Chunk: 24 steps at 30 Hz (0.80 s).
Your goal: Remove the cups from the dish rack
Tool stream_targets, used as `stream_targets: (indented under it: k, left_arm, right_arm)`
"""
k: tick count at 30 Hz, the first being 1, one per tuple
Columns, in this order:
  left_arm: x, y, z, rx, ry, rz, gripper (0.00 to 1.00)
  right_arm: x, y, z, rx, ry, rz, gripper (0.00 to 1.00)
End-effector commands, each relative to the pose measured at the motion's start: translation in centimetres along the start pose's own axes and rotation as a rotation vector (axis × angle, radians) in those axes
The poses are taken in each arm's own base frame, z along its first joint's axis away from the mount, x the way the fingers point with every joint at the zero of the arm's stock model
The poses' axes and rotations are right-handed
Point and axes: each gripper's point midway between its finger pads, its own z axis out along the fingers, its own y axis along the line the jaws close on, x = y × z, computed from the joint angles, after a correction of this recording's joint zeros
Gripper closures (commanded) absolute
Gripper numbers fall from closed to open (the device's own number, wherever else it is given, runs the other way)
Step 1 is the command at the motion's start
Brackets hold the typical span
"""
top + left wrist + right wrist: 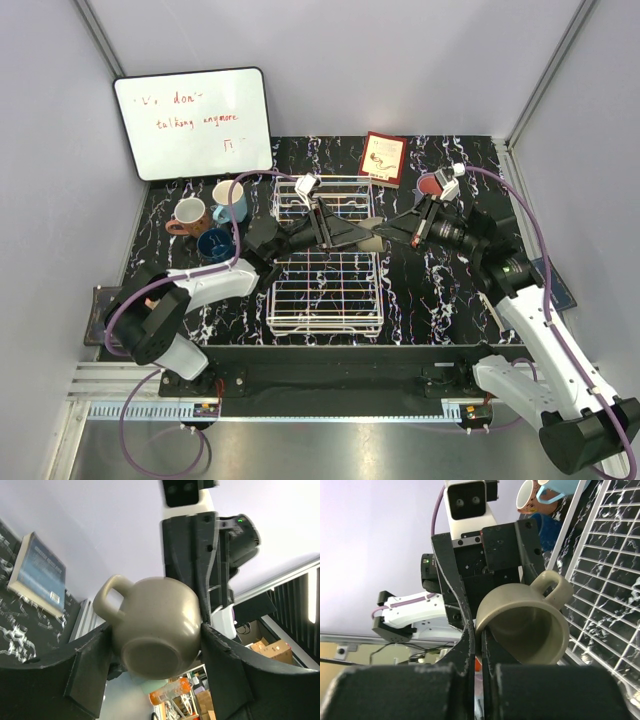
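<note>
A grey-beige mug [371, 240] hangs in the air over the white wire dish rack [325, 320], between both grippers. My left gripper [156, 632] has its two fingers against opposite sides of the mug's body [160, 625], bottom toward its camera. My right gripper [481, 640] is shut on the mug's rim [530, 625], one finger inside, one outside. In the top view the left gripper [352, 235] and right gripper [388, 233] meet nose to nose. On the table to the left stand a brown mug [188, 215], a light blue mug [230, 200] and a dark blue cup [215, 243].
A whiteboard [193, 122] leans on the back wall at the left. A red book [383, 158] lies at the back, and a round pinkish-red vessel [432, 185] sits beside the right arm. The tabletop is black marble-patterned [440, 290].
</note>
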Motion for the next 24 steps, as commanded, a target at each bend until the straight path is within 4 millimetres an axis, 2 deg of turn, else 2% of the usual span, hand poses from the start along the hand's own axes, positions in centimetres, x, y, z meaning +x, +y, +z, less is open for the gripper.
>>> stream_targets:
  k: [1,9,11,12,17,24]
  left_arm:
    - [1.7,0.9,-0.4,-0.036,0.086,-0.028,0.25]
    - [1.7,1.4,0.0,-0.027,0.093,-0.056,0.21]
    - [1.5,1.7,-0.1,-0.043,0.087,-0.066,0.14]
    - [1.5,2.1,-0.3,-0.054,0.08,-0.071,0.01]
    - [0.6,2.6,-1.1,-0.079,0.056,-0.075,0.01]
    - [-1.9,2.9,-2.9,-0.111,0.005,-0.049,0.01]
  right_arm:
    - [-2.0,3.1,-0.6,-0.077,-0.096,-0.165,1.0]
    - [-1.9,3.1,-0.5,-0.078,-0.093,-0.171,1.0]
    - [-2.0,3.2,-0.6,-0.079,-0.097,-0.176,1.0]
    - [-2.1,3.4,-0.6,-0.08,-0.105,-0.184,1.0]
    - [-2.5,4.1,-1.0,-0.068,-0.118,-0.225,1.0]
    - [-2.7,3.8,-1.2,-0.038,-0.132,-0.242,1.0]
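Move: The grey cup lies between the left fingers, its middle only some 2 cm beyond them to the right and otherwise level. From the right gripper, already pinching its rim, that middle is about 3 cm left and 2 cm below. The dish rack's middle is roughly 9 cm left of the left hand, straight below by 25 cm. From the right hand the stacked cups stand about 15 cm ahead, 17 cm right, 25 cm lower. Spread the left fingers wide to let go of the grey cup, sinking that hand about 2.5 cm and easing it forward, then, late on, left, away from the cup. With the right gripper keep the rim pinched shut, drift forward and right about 1 cm each, and turn the wrist a little, under 10 degrees. ##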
